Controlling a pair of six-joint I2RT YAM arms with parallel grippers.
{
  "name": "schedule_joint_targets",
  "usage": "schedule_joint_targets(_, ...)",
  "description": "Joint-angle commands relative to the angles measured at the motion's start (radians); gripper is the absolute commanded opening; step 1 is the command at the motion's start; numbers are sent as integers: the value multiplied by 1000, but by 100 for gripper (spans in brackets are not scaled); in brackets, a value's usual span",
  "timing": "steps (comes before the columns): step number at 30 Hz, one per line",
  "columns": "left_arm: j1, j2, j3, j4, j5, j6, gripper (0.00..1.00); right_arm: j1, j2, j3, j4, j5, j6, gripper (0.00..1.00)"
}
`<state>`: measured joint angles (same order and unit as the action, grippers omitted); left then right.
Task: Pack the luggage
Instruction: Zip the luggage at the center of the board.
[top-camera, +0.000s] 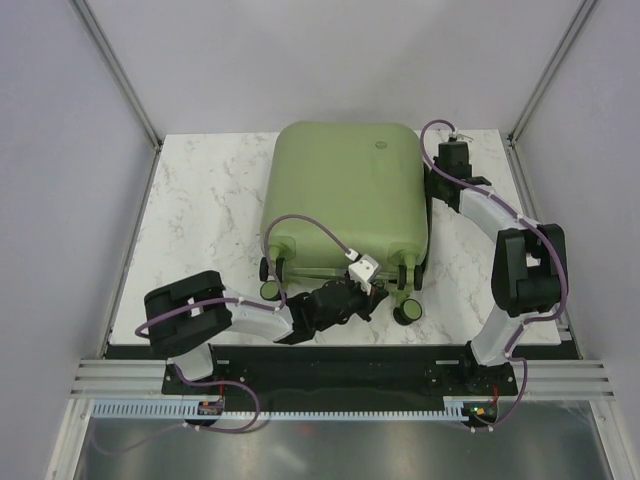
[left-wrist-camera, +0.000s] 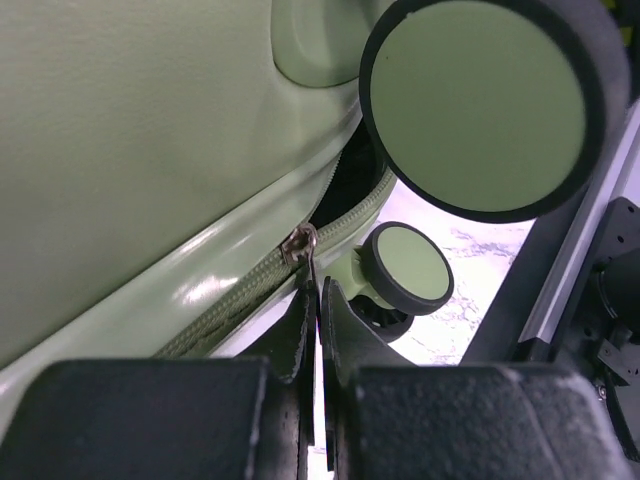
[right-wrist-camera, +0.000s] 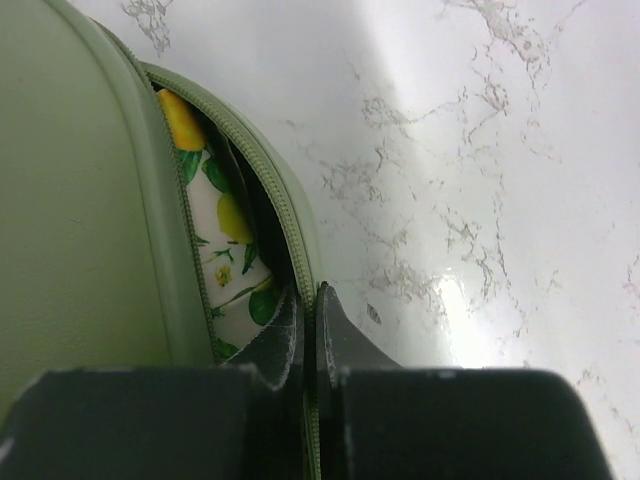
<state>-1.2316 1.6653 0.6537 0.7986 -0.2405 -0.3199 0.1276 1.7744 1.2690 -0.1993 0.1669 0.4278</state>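
The pale green luggage (top-camera: 345, 190) lies flat on the marble table (top-camera: 200, 220) with its lid down and its wheels toward me. My left gripper (top-camera: 368, 292) is at the near edge between the wheels. In the left wrist view it (left-wrist-camera: 318, 290) is shut on the thin metal zipper pull (left-wrist-camera: 311, 266) hanging from the slider (left-wrist-camera: 298, 245). My right gripper (top-camera: 434, 195) is at the case's right side. In the right wrist view it (right-wrist-camera: 315, 300) is shut on the lower shell's zipper edge (right-wrist-camera: 285, 225), where the seam gapes. Lemon-print fabric (right-wrist-camera: 228, 225) shows inside the gap.
Two caster wheels (left-wrist-camera: 480, 100) (left-wrist-camera: 405, 262) stand close to the right of my left fingers. Bare marble (right-wrist-camera: 480, 200) lies to the right of the case. Grey walls and metal frame posts (top-camera: 115, 70) enclose the table.
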Motion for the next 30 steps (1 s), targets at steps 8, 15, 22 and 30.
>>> schedule_joint_targets(8,-81,60,141,185,-14,24,2,122,-139,-94,-46,-50,160,0)
schedule_joint_targets(15,-66,-13,35,168,-126,33,2,127,-276,-227,-15,37,195,0)
schedule_joint_targets(22,-3,-99,-48,123,-145,47,2,138,-365,-319,-18,123,272,0)
schedule_joint_targets(30,144,-157,-144,114,-93,36,2,139,-418,-349,-97,158,285,0)
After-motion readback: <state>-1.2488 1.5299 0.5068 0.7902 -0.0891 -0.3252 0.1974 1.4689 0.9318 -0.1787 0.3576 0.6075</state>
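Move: The left hand already has the zip slider at its closed fingertips, about 2 cm ahead and 1 cm to its right. The still-open front right corner lies roughly 8 cm to its right and 3 cm ahead, with the lower corner wheel 7 cm right, 2 cm back and lower down. The right hand already grips the lower rim on the luggage's right side; from it the same corner is some 28 cm back and 8 cm left, and the lemon cloth is 5 cm left and 3 cm ahead. The right hand keeps its pinch on the lower rim and drags it about 8 cm back towards the robot's base, mostly in the second half, turning some 10 degrees clockwise. The left hand, its fingers still shut on the zip pull, gives way back with the luggage by about 5 cm, edging a little right at first and then some 4 cm left, and turns clockwise by nearly as much as the right. ##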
